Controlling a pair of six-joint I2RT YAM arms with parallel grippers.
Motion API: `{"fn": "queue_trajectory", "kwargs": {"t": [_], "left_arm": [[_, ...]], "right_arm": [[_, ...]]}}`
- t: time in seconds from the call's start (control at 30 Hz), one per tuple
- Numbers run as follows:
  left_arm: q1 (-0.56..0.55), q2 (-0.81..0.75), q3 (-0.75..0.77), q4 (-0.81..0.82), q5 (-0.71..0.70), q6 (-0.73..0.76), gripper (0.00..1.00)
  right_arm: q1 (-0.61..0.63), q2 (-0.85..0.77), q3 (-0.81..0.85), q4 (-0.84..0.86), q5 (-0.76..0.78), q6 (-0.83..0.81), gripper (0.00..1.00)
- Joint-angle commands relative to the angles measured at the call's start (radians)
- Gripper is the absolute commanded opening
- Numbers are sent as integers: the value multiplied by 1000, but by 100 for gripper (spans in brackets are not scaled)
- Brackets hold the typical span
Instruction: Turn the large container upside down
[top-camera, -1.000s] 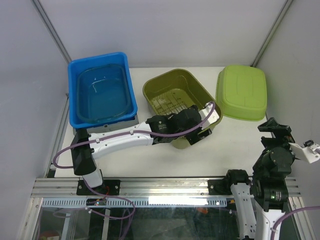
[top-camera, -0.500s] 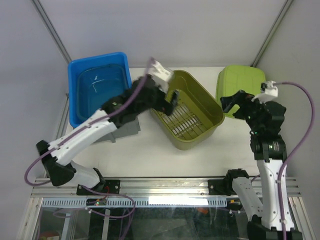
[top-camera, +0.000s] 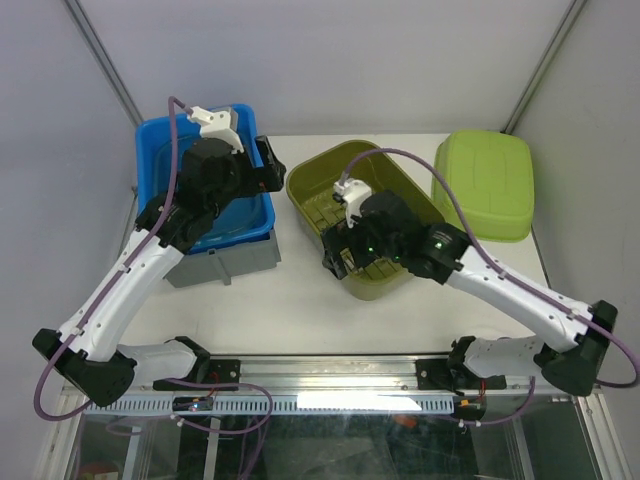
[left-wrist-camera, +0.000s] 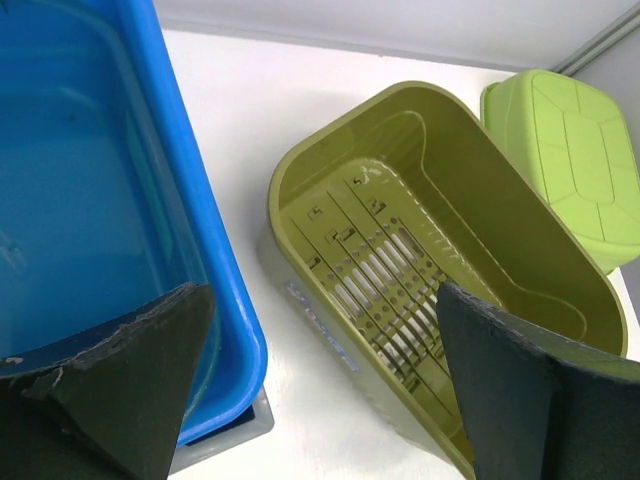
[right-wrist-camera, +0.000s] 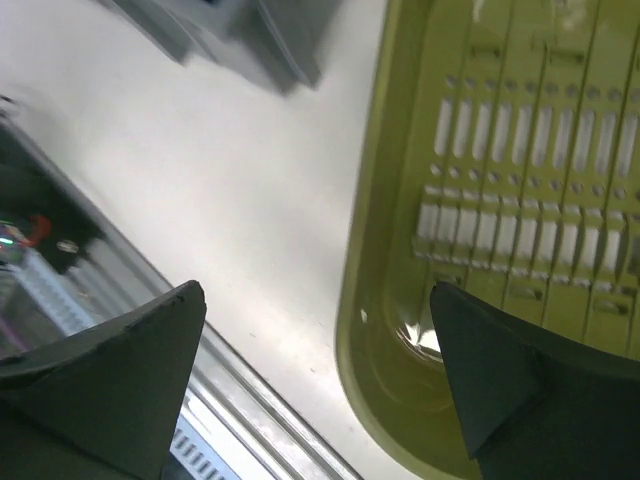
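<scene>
The large blue container (top-camera: 240, 212) stands upright at the back left on a grey base (top-camera: 225, 265). In the left wrist view its right wall (left-wrist-camera: 190, 220) runs past my left finger. My left gripper (top-camera: 268, 168) (left-wrist-camera: 325, 400) hangs open above that right rim, over the gap to the olive bin, holding nothing. My right gripper (top-camera: 338, 255) (right-wrist-camera: 315, 385) is open too, above the near left rim of the olive slotted bin (top-camera: 325, 185) (right-wrist-camera: 520, 180), and is empty.
The olive bin (left-wrist-camera: 420, 230) stands upright in the middle, close beside the blue container. A light green tub (top-camera: 485, 185) (left-wrist-camera: 580, 150) lies upside down at the back right. The metal frame rail (right-wrist-camera: 250, 420) runs along the table's near edge.
My left arm left the olive bin and swung back over the blue container's right rim, opening wide. My right arm came in from the right side to the olive bin's near rim.
</scene>
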Motion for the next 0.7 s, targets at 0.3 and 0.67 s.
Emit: {"fn": "queue_trajectory", "kwargs": {"t": [0.3, 0.67], "left_arm": [[3, -53, -56, 24, 16, -67, 99], [3, -57, -96, 55, 60, -62, 99]], "right_arm": [[50, 123, -81, -49, 149, 4, 57], [60, 193, -76, -26, 190, 14, 7]]}}
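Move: The large container stands open side up, its middle about 13 cm ahead of the right hand, 5 cm to its right and 18 cm below; the near-left rim lies almost straight below, some 11 cm down and 1 cm right. The lime lid lies about 21 cm ahead, 30 cm right and 21 cm below. From the left hand the container is level ahead, about 21 cm right, 27 cm below, and the blue tub 6 cm ahead, 11 cm left, 22 cm below. The large container's near-left rim, close to its near end, is what the right hand drops onto: it sinks about 11 cm, tipping its fingers some 20 degrees more steeply down. On the way they close from wide open to nearly shut, one inside and one outside the wall, pinching the rim. The left hand, still wide open, sinks about 3 cm. ##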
